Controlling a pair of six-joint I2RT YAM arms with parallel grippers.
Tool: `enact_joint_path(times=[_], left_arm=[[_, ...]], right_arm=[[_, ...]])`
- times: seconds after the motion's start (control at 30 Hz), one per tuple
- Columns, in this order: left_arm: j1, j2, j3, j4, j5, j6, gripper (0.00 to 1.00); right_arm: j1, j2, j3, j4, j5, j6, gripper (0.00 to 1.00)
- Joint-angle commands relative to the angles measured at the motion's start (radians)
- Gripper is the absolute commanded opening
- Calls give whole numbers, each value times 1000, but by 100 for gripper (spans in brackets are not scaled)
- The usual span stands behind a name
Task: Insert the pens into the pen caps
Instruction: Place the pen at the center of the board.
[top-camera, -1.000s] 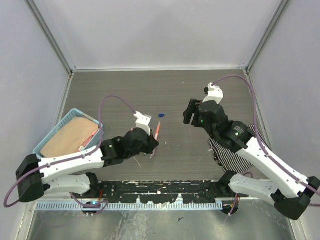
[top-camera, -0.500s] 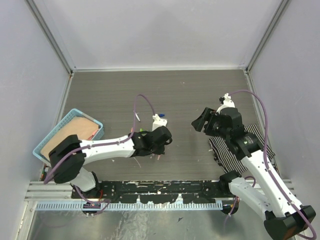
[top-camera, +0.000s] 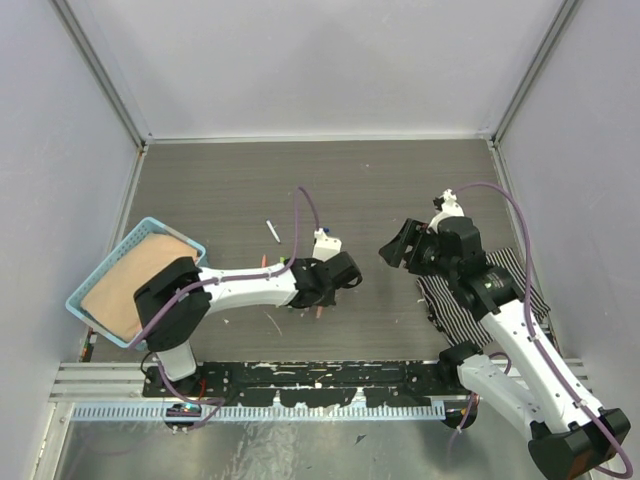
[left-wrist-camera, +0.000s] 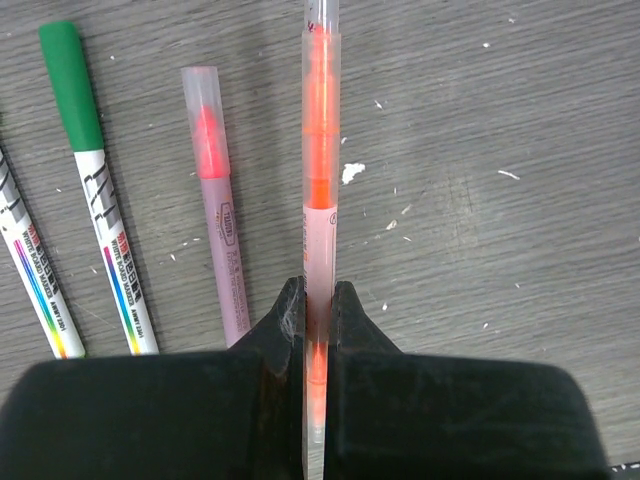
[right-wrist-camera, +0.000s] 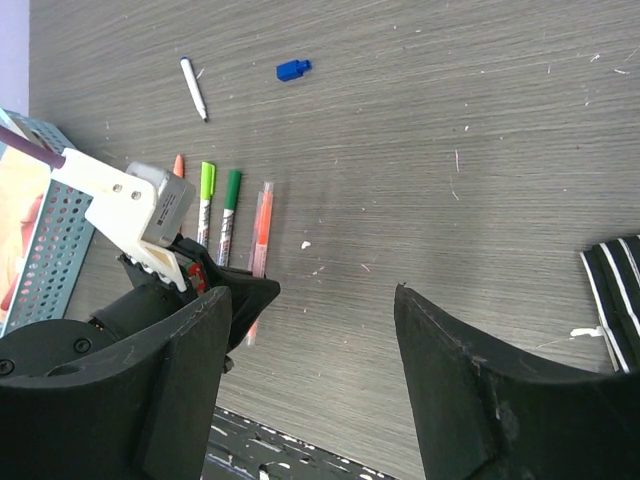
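Note:
My left gripper (left-wrist-camera: 318, 296) is shut on a translucent orange pen (left-wrist-camera: 320, 150), which points straight away from the jaws just over the table. Beside it lie a pink pen (left-wrist-camera: 222, 230) and a green-capped white pen (left-wrist-camera: 96, 200). From the right wrist, the orange pen (right-wrist-camera: 262, 222) lines up with a dark green pen (right-wrist-camera: 230, 205) and a light green pen (right-wrist-camera: 206, 192). Farther back lie a blue pen cap (right-wrist-camera: 293, 70) and a white pen (right-wrist-camera: 193, 88). My right gripper (right-wrist-camera: 320, 335) hangs open over bare table to the right of the left gripper (top-camera: 318, 298), holding nothing.
A blue basket (top-camera: 150, 222) with a tan pad stands at the left edge. A striped cloth (top-camera: 505, 285) lies under the right arm. The white pen (top-camera: 272, 231) lies alone behind the left arm. The metal rail (top-camera: 320, 372) runs along the near edge.
The left arm has come down toward the table with its gripper still shut, uncovering the white pen behind it. The right gripper has also come down.

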Motion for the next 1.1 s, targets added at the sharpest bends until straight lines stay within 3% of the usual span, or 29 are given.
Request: enact_joint_path(times=[0.0, 0.23, 0.47, 0.67, 0.9, 1.07], left_arm=[[-1, 50, 65, -77, -56, -33, 8], [1, 111, 119, -119, -58, -39, 14], [4, 124, 120, -115, -52, -46, 33], [7, 114, 118, -105, -42, -44, 35], [8, 2, 142, -72, -31, 53, 36], [35, -130, 156, -94, -111, 168, 41]], right_arm=[[-5, 5, -10, 63, -25, -15, 71], [-6, 5, -25, 77, -27, -15, 71], [-7, -10, -36, 77, -10, -21, 71], [-7, -37, -42, 70, 8, -21, 71], [-6, -99, -35, 40, 80, -73, 71], [-7, -152, -32, 18, 91, -94, 73]])
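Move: The orange pen is already held in my left hand, lying fore and aft. Its spot on the board has its middle about 3 cm ahead of that hand and 2 cm below. Level with the spot lie the pink pen 3 cm to its left, the green marker 7 cm left and the lime marker 10 cm left. From my idle right hand the spot is roughly 16 cm left, 1 cm back and 18 cm down. I ease my left hand down about 2 cm, the orange pen still pinched, to lay it beside the pink one, and open the fingers from nearly shut to about a third as I get low. I hold there briefly, then lift straight up off the pen, some 4 cm and gathering speed, fingers staying apart. ##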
